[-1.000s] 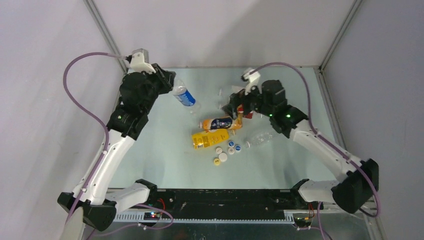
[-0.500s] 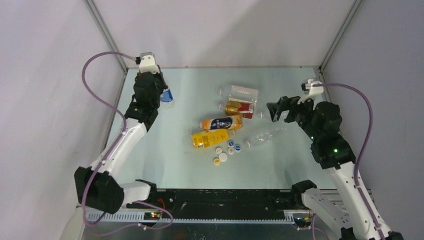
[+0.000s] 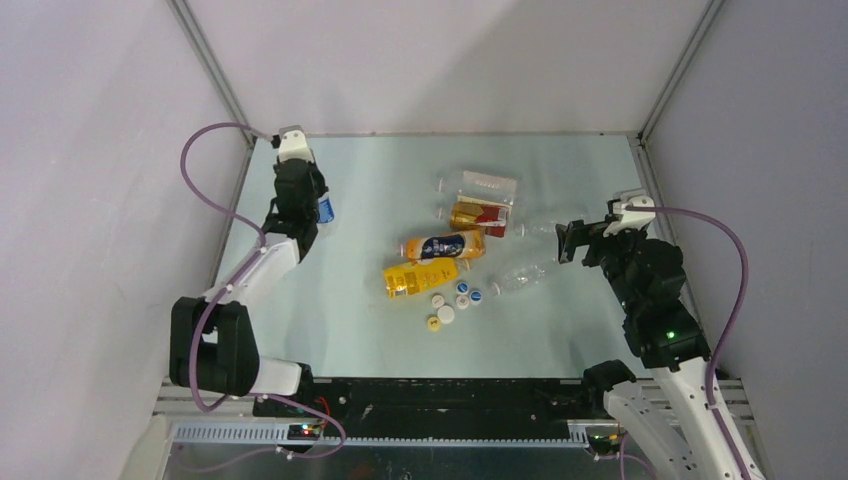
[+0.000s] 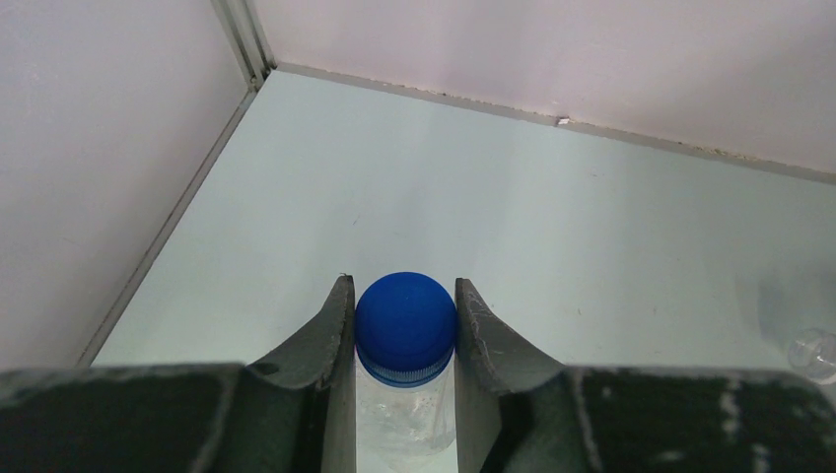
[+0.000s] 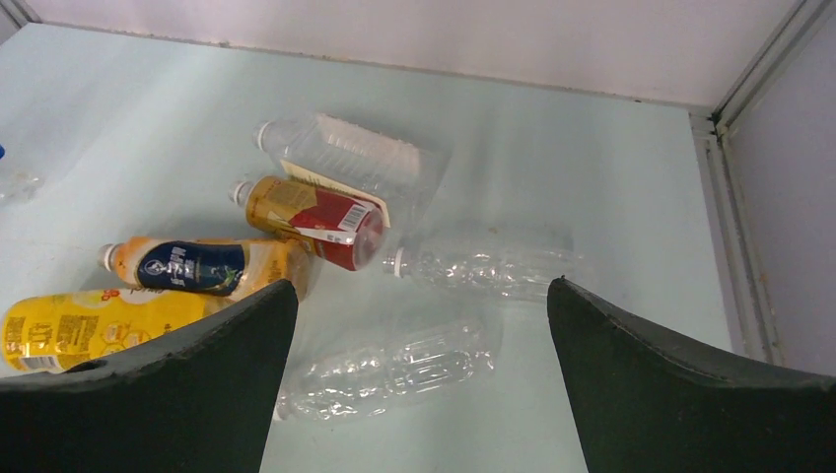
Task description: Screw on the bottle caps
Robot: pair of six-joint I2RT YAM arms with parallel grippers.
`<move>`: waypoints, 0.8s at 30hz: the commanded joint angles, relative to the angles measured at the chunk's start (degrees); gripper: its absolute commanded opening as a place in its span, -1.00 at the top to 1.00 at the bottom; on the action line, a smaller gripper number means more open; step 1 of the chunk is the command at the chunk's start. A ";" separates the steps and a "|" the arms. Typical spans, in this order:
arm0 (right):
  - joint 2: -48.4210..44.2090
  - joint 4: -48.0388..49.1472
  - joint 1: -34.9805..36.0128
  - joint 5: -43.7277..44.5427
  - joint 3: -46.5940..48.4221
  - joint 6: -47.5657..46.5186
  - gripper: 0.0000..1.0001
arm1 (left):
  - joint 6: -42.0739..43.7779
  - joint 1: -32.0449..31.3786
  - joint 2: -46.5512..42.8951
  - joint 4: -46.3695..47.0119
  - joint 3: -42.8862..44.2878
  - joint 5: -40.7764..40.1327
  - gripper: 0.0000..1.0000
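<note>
My left gripper (image 4: 405, 325) is shut on a clear bottle (image 4: 402, 409) at its neck, and the blue cap (image 4: 405, 313) sits on top between the fingers. In the top view this gripper (image 3: 318, 205) is near the table's far left edge, with the bottle's blue label (image 3: 326, 210) showing. My right gripper (image 5: 422, 286) is open and holds nothing. It hangs over a clear bottle (image 5: 389, 370) at the right (image 3: 568, 240). Several loose bottle caps (image 3: 452, 302) lie in the middle, in front of the lying bottles.
The pile holds an orange-yellow bottle (image 3: 420, 277), an orange one with a dark-blue label (image 3: 443, 245), a gold-and-red one (image 3: 478, 216) and clear ones (image 3: 485, 186) (image 3: 522, 275) (image 5: 483, 268). Metal frame posts and walls close in the left, right and far sides.
My left arm has drawn back to the left edge, carrying the blue-capped bottle. The right arm has pulled away from the pile to the right, its jaws staying wide.
</note>
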 commanded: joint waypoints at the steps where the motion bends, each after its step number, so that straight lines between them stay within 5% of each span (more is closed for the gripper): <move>1: -0.78 3.99 -0.01 2.12 -0.68 -1.67 -0.99 | -0.98 0.70 -0.17 6.81 -1.46 -0.67 0.82; 13: -0.69 4.91 0.16 0.63 -1.60 -1.69 -0.99 | -3.09 0.80 -0.93 8.38 -4.57 -1.25 0.23; 24: -0.39 5.12 0.27 -1.70 -1.60 -1.67 -0.99 | -3.98 0.82 -1.31 8.18 -5.27 -1.94 -0.11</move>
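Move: The left hand holds the blue-capped bottle upright by its cap, just over its landing spot on the open left part of the table, which is straight below, about 22 cm down. Near table height, the orange bottle lies some 25 cm to the right and 4 cm nearer, the yellow bottle about 21 cm right and 11 cm nearer. From the idle right hand the spot is roughly 18 cm ahead, 46 cm left and 28 cm below. Straight down by about 1 cm, the left hand lowers the upright bottle to set its base on the table, then all but stops. Its fingers, pointing mostly forward, then spread from their grip on the blue cap to about half open, loosening around it while the hand stays there. ##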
